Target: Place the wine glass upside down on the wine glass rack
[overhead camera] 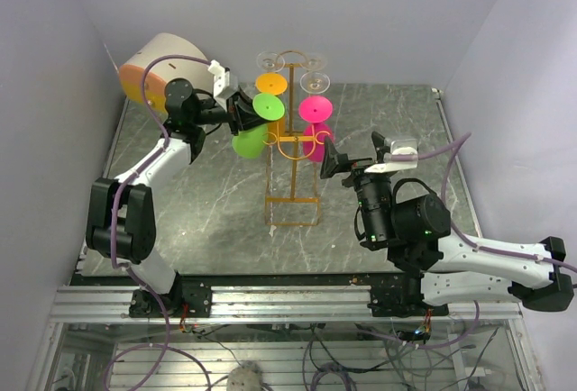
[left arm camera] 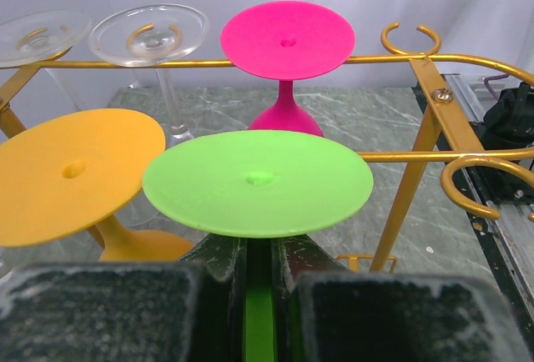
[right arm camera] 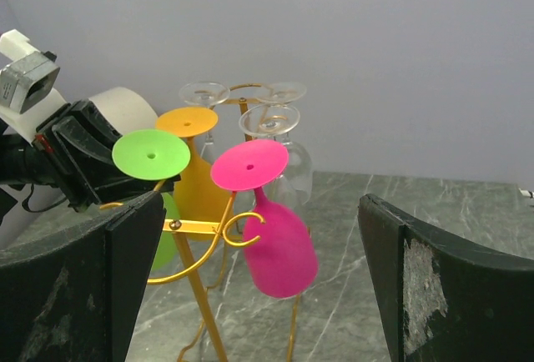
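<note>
My left gripper is shut on the stem of a green wine glass, which hangs upside down with its foot on top and its bowl below. The glass is at the left side of the golden wine glass rack. In the left wrist view the green foot sits just above my jaws, and the rack's rail with an empty hook lies to its right. Whether the stem sits in a hook is hidden. My right gripper stands open to the right of the rack, holding nothing.
An orange glass, a pink glass and clear glasses hang upside down on the rack. A white and orange rounded object stands at the back left. The marble table has walls on three sides.
</note>
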`<state>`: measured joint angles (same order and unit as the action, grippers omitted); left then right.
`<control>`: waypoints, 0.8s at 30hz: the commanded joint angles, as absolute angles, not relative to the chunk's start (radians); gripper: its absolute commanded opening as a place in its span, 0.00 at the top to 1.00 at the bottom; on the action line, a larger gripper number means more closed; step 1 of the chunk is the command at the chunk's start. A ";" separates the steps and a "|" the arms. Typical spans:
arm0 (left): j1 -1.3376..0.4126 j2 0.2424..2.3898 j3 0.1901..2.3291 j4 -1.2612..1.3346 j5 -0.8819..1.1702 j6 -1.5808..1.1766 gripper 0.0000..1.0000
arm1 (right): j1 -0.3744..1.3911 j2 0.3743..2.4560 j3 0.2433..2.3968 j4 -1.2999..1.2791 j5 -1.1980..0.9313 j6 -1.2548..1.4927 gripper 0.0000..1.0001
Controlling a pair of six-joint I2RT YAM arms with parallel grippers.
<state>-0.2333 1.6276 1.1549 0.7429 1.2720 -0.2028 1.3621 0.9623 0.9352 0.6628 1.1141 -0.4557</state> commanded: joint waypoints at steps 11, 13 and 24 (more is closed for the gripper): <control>-0.263 1.610 1.126 0.757 1.272 -0.172 0.02 | 1.342 0.956 0.937 0.588 1.100 -0.362 0.00; -0.258 1.603 1.114 0.752 1.271 -0.169 0.03 | 1.342 0.953 0.940 0.579 1.099 -0.354 0.00; -0.234 1.553 1.076 0.591 1.271 -0.018 0.03 | 1.342 0.919 0.940 0.524 1.099 -0.290 0.00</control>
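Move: The left hand already grips the upside-down green glass by its stem; the rack hook meant for it lies about 1 cm to the right, level fore and aft, and some 2 cm above the finger pads. The orange glass hangs about 6 cm farther out and 5 cm lower, the pink glass roughly 10 cm to the right at about that lower height, and the empty front hook some 7 cm back. From the right hand, the same hook is about 15 cm ahead, 16 cm left and 7 cm lower. The left hand eases the green glass a last half centimetre or so to the right, into its hook on the rack's left rail, fingers still shut on the stem just under the foot. Then the fingers spring wide open and let go of the stem, and the hand sinks about 2 cm with a slight drift back towards its base, staying around the glass, its wrist barely turning. ##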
